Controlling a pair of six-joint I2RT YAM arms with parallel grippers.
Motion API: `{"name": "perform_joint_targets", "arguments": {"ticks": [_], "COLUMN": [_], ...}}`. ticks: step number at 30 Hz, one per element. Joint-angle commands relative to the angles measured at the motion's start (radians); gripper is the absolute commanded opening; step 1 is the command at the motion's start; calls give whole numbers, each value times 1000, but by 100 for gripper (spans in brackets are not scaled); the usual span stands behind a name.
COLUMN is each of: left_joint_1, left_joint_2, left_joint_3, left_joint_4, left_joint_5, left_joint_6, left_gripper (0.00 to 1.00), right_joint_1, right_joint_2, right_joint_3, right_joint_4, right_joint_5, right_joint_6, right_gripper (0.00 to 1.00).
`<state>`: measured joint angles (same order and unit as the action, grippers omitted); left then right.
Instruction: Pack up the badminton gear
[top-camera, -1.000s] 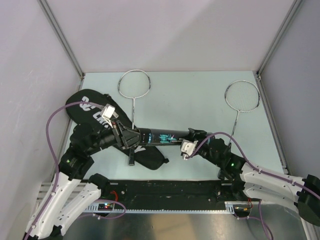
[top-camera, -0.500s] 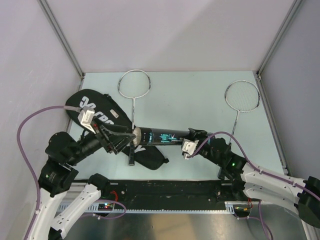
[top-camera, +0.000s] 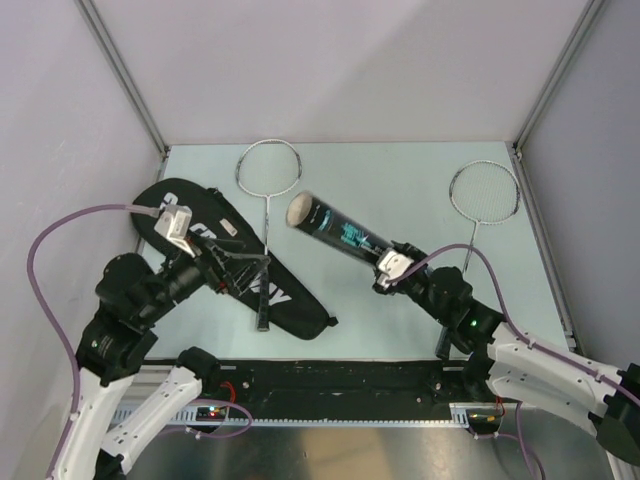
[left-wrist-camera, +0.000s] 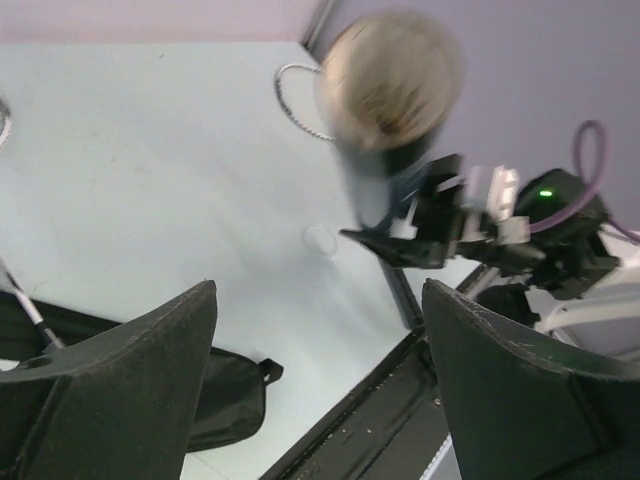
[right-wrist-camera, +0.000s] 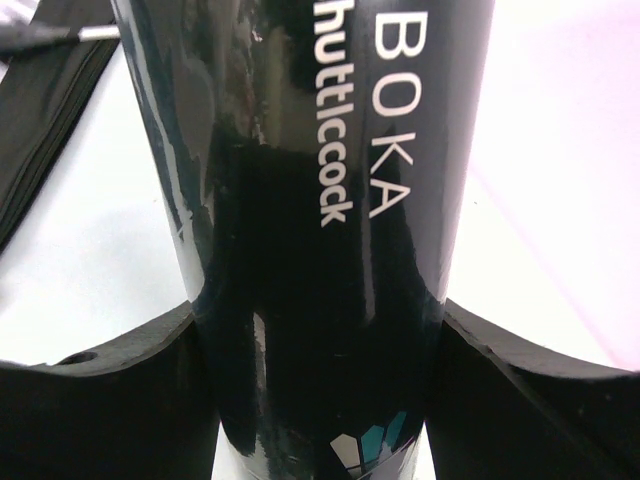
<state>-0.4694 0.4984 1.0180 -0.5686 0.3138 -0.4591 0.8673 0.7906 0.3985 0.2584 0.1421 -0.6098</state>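
My right gripper (top-camera: 388, 266) is shut on the lower end of the long black tube (top-camera: 338, 232), which hangs above the table, tilted up toward the back left. In the right wrist view the tube (right-wrist-camera: 320, 200) fills the space between both fingers (right-wrist-camera: 90, 400). My left gripper (top-camera: 243, 272) stands open and empty over the black racket bag (top-camera: 195, 232); its view looks at the tube's tan end (left-wrist-camera: 390, 75). One silver racket (top-camera: 268, 168) lies with its handle across the bag. Another racket (top-camera: 484, 190) lies at the right.
The bag's narrow end (left-wrist-camera: 232, 392) lies near the black rail (top-camera: 340, 375) at the table's front edge. Grey walls enclose the table on three sides. The right arm (left-wrist-camera: 545, 230) shows in the left wrist view.
My left gripper let go of the tube's end, opened wide and drew back to the left. My right gripper swung the tube further up, its free end now pointing back left.
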Motion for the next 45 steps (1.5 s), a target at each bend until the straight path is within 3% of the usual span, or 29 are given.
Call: {"name": "perform_joint_targets", "arguments": {"ticks": [1, 9, 17, 19, 24, 31, 39, 45], "left_joint_1": [-6, -42, -223, -271, -363, -453, -550, -583], "left_joint_2": [98, 310, 632, 748, 1089, 1391, 1599, 1645], "left_joint_3": [-9, -57, -19, 26, 241, 495, 643, 624], "left_joint_4": [-5, 47, 224, 258, 277, 276, 276, 276], "left_joint_5": [-88, -216, -404, -441, -446, -493, -550, -578], "left_joint_6": [36, -63, -153, -177, -211, -237, -245, -284], "left_gripper": [86, 75, 72, 71, 58, 53, 49, 46], "right_joint_1": [-29, -44, -17, -6, 18, 21, 21, 20], "right_joint_2": [-71, -123, -258, -296, -398, -498, -585, -630], "right_joint_3": [98, 175, 178, 178, 207, 236, 237, 237], "right_joint_4": [81, -38, -113, -124, -168, -268, -333, -336], "right_joint_5": [132, 339, 380, 378, 354, 372, 364, 360], "right_joint_6": [187, 361, 467, 468, 465, 452, 418, 386], "right_gripper": [26, 30, 26, 26, 26, 25, 26, 25]}}
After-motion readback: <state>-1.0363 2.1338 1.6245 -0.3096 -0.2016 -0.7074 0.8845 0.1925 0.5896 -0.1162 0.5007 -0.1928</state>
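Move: The clear lid lies flat on the table, about 17 cm ahead of my left hand, 35 cm to its right and 35 cm below. From my right hand, which already holds the shuttlecock tube near its bottom end, the lid is some 6 cm ahead, 6 cm right and 19 cm below. The tube's mouth is about 12 cm ahead and 9 cm right of my left hand, slightly lower; the right racket's handle lies roughly 10 cm right of the lid and 14 cm nearer me. I swing my left hand right and down, about 30 cm each way and some 14 cm forward overall, to just above the lid, tipping the fingers steeply downward and narrowing them to about half open. Meanwhile my right hand keeps its grip on the tube and clears away, up about 14 cm, right 12 cm and finally back, rolling its left side up some 40 degrees to stand the tube mouth-up. ##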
